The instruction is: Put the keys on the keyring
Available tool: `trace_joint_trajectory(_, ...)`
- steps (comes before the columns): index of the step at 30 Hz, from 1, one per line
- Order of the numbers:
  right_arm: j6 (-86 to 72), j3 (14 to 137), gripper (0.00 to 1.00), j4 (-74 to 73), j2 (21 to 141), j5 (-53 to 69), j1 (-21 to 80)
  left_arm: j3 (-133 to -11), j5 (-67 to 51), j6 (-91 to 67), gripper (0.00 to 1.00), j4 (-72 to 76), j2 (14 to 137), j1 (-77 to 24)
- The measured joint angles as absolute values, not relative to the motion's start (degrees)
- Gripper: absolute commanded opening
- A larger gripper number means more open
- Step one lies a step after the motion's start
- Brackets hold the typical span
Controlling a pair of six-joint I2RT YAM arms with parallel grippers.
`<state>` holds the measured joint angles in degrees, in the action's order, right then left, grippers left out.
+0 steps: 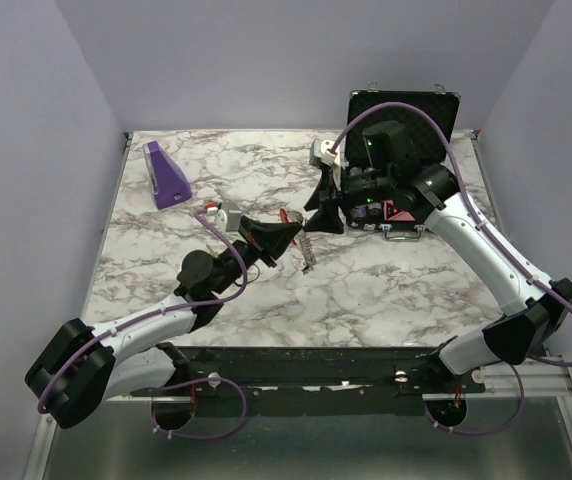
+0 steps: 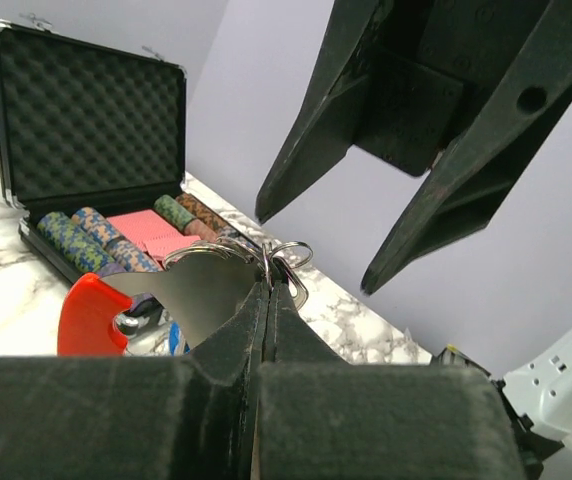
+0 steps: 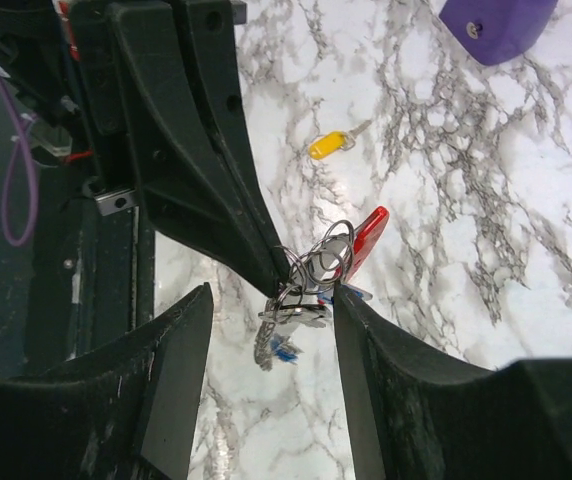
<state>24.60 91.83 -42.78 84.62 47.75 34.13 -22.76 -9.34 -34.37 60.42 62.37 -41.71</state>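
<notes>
My left gripper is shut on the keyring, pinching its thin wire rings at the fingertips. The bunch is held above the table. It has a red clip, a flat silver piece, blue-headed keys and a grey strap hanging below. My right gripper is open, one finger on each side of the hanging bunch and just short of it. From the left wrist view its two fingers loom right above the rings. One yellow key lies loose on the marble.
A purple wedge block stands at the back left. An open black case with poker chips sits at the back right, behind the right arm. Grey walls close in the marble table on three sides.
</notes>
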Motion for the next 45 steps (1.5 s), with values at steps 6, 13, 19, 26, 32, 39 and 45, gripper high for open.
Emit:
trace_joint_trajectory(6, 26.2, 92.4, 0.47, -42.3, 86.0, 41.5, 35.9, -24.4, -7.0, -34.3, 0.00, 59.5, 62.6, -42.1)
trace_joint_trajectory(13, 27.5, 92.7, 0.31, -42.1, 86.0, 38.0, 36.0, -24.8, -6.2, -34.3, 0.00, 57.8, 62.8, -42.1)
trace_joint_trajectory(19, 28.6, 93.0, 0.13, -42.1, 86.0, 37.3, 36.0, -24.8, -5.8, -34.3, 0.00, 57.1, 62.8, -42.1)
trace_joint_trajectory(26, 31.0, 93.3, 0.00, -43.3, 86.0, 38.7, 36.0, -24.8, -5.2, -34.3, 0.00, 57.1, 62.8, -42.1)
trace_joint_trajectory(32, 33.1, 93.4, 0.00, -44.0, 86.0, 40.2, 36.0, -24.8, -4.7, -34.4, 0.00, 57.3, 62.8, -42.1)
trace_joint_trajectory(39, 34.4, 92.6, 0.00, -44.7, 85.8, 42.2, 36.0, -24.7, -4.7, -34.8, 0.00, 58.2, 62.8, -42.1)
trace_joint_trajectory(45, 34.6, 90.4, 0.00, -44.6, 85.4, 43.4, 36.1, -24.6, -4.5, -34.8, 0.00, 58.2, 63.0, -42.1)
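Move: The keyring's loops that the right hand goes for are about 2 cm ahead, 1 cm left and 1 cm below it, held at the left fingertips, some 1 cm ahead, 1 cm right and 1 cm above the left hand. The red-capped key hangs about 3 cm ahead, 6 cm left and 3 cm below the right hand. From it too, the yellow-tagged key lies 24 cm left, 4 cm ahead and 30 cm below. Right hand eases about 2.5 cm forward, shuts on the left-held keyring's loop, then draws back and down 2 cm. ##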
